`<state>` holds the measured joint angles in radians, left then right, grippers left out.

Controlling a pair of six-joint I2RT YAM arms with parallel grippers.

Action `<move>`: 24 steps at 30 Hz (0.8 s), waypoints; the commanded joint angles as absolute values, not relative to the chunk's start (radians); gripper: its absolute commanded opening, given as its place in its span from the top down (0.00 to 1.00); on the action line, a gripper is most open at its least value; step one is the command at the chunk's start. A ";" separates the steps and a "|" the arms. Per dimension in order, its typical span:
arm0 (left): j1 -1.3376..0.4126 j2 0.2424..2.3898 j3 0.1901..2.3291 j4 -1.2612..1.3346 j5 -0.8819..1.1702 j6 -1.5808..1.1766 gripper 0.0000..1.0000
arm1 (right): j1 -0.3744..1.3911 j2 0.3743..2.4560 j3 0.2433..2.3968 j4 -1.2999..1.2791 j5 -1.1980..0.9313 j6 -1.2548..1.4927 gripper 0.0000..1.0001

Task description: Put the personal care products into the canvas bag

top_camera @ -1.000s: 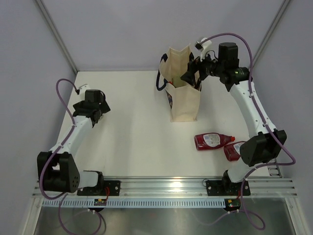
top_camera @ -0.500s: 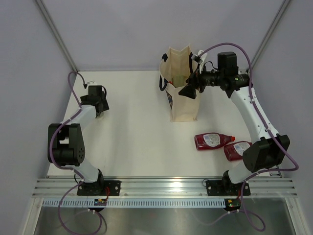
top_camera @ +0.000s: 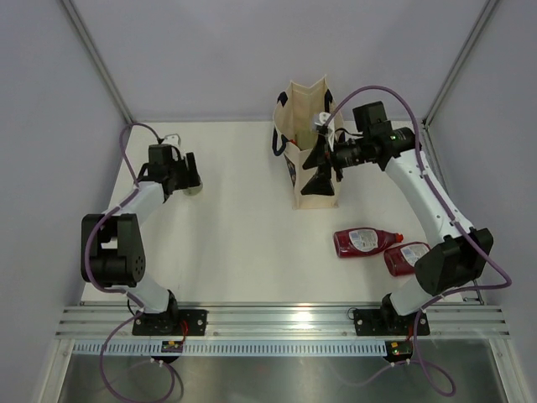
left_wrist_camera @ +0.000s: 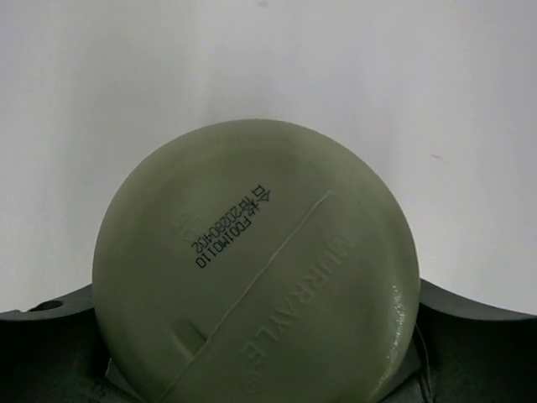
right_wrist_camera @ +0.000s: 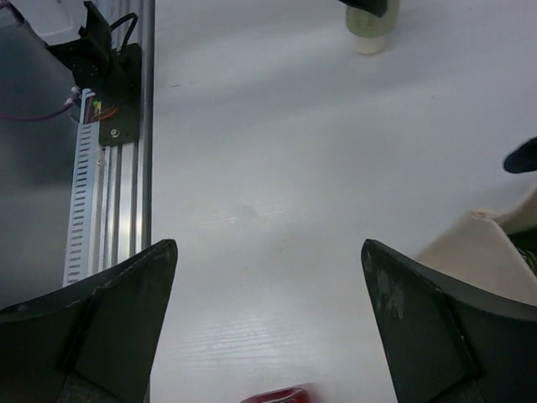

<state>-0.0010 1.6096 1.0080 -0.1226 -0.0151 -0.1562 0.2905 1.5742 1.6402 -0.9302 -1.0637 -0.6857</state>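
Note:
An olive-grey bottle (left_wrist_camera: 256,269) fills the left wrist view, round base toward the camera. My left gripper (top_camera: 186,172) is shut on it, with dark fingers (left_wrist_camera: 470,336) hugging both sides. From above, the bottle (top_camera: 194,188) is a pale bit at the table's left. The canvas bag (top_camera: 312,198) stands upright at the back centre. My right gripper (top_camera: 316,170) hangs open and empty in front of the bag's near face. Two dark red bottles (top_camera: 365,242) (top_camera: 407,256) lie on the table right of the bag.
In the right wrist view, between the open right gripper (right_wrist_camera: 268,243), I see bare table, the rail (right_wrist_camera: 117,126) at the near edge, a sliver of a red bottle (right_wrist_camera: 277,395) and the bag's corner (right_wrist_camera: 478,243). Grey walls enclose the table.
My left gripper has swung right and closed on the olive-grey bottle. My right gripper has moved from over the bag's mouth down and left, in front of the bag, still open.

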 commanded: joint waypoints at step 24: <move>-0.146 1.427 0.842 0.465 0.928 -1.098 1.00 | 0.749 1.776 1.621 -0.411 -0.324 -0.270 0.00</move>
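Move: Upright in the left fingers, the olive bottle is bound for the open right gripper, which waits about 13 cm back, 38 cm to the right and 20 cm above the left hand. From the right hand, the olive bottle lies roughly 13 cm ahead, 38 cm left and 22 cm below. The canvas bag stands some 16 cm ahead of the right hand, 3 cm right, its middle 15 cm lower; the nearer red bottle lies about 3 cm back, 19 cm right and 26 cm lower. Carrying the olive bottle in an unchanged grip, the left hand sweeps about 20 cm right towards the right gripper, rising and drawing back some 8 cm each, while rolling about 60 degrees so its fingers swing round to the right. The empty right hand comes to meet it, 13 cm left and 9 cm down, first easing back slightly and then forward, turning a little clockwise with fingers wide open. ##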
